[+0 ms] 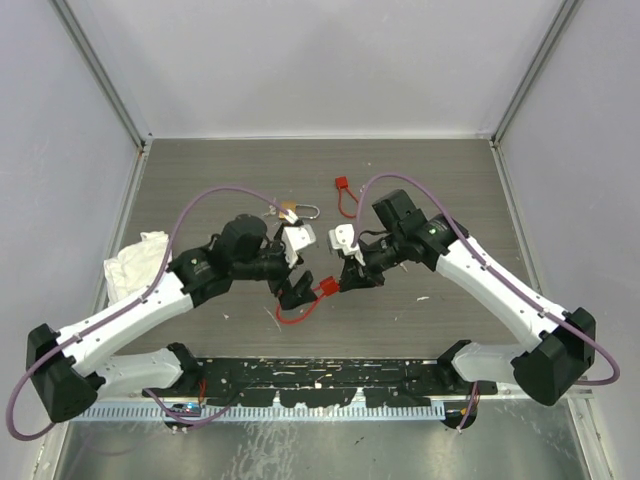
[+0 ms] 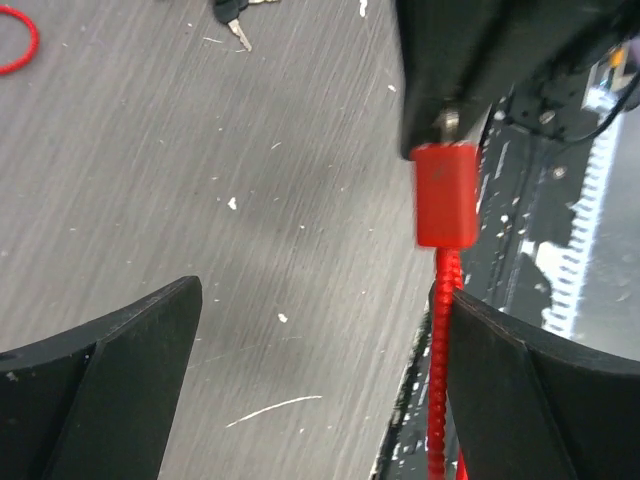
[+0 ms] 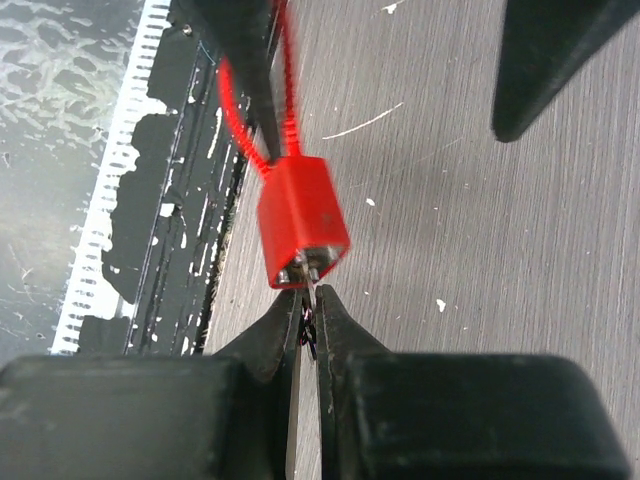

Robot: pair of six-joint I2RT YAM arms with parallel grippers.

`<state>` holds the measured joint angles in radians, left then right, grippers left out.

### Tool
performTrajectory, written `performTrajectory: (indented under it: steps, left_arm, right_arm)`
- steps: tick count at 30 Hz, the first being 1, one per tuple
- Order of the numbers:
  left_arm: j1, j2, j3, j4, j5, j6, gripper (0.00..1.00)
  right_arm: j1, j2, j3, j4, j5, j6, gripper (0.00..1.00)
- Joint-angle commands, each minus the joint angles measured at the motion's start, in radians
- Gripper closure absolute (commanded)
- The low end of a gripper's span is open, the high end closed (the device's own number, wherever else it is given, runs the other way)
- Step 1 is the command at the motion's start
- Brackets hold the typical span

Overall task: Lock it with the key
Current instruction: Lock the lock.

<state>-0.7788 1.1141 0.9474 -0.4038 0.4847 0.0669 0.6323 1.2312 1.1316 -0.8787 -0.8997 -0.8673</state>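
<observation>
A small red lock with a red cable loop hangs high above the table between my two grippers. My right gripper is shut on the key. The key's thin silver blade meets the silver keyhole face of the lock. My left gripper is open, its fingers wide apart. The red cable runs along its right finger, and the lock body sits just beyond it.
A second red lock with its cable lies farther back. A padlock with a silver shackle lies behind the left arm. Loose keys lie on the table. A white cloth is at the left. A black strip runs along the near edge.
</observation>
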Motion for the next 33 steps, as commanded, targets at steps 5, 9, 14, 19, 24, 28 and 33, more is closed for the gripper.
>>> performTrajectory:
  steps: [5,9,14,19,24,28,33]
  left_arm:
    - [-0.159,-0.103,0.01,0.01,-0.394,0.143,0.02]
    - [-0.087,-0.125,0.005,0.042,-0.185,0.032,0.02]
    - [-0.012,-0.126,-0.023,0.068,0.053,-0.049,0.02]
    - [-0.012,-0.095,-0.119,0.23,0.185,-0.133,0.02]
    - [-0.012,-0.051,-0.188,0.341,0.207,-0.184,0.08]
    - [-0.012,0.01,-0.208,0.415,0.225,-0.241,0.2]
    - [-0.012,0.062,-0.198,0.475,0.246,-0.281,0.41]
  right_arm:
    - [0.01,0.028,-0.008,0.079,0.024,0.028,0.99]
    - [0.01,0.014,-0.033,0.08,-0.002,0.003,0.99]
    - [0.01,-0.007,-0.037,0.08,-0.02,-0.002,0.99]
    - [0.009,-0.021,-0.026,0.083,-0.028,0.005,0.99]
    - [0.009,-0.029,-0.024,0.083,-0.039,0.015,0.99]
    - [0.008,-0.03,-0.014,0.085,-0.053,0.02,0.99]
    - [0.009,-0.03,-0.017,0.084,-0.076,0.022,0.99]
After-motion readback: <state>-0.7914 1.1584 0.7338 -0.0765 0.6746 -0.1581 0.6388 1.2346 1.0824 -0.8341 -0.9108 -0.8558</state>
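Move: The left hand, open and empty, has the red lock about 5 cm to its right, 2 cm back and 2 cm lower. The brass padlock lies on the table some 21 cm ahead of it and 4 cm left; the second red lock lies about 23 cm ahead and 10 cm right, both some 19 cm below. The right hand holds the key, with the red lock on its end roughly 3 cm left, 1 cm back and 2 cm below. Upwards first, about 2.5 cm and slightly left, goes the open left hand; then it swings down some 6 cm, back and right towards the red lock, its fingers narrowing from wide open to about two thirds around the lock's cord end. The right hand keeps its pinch on the key, dipping about 2.5 cm and coming halfway back up, without turning the key. ##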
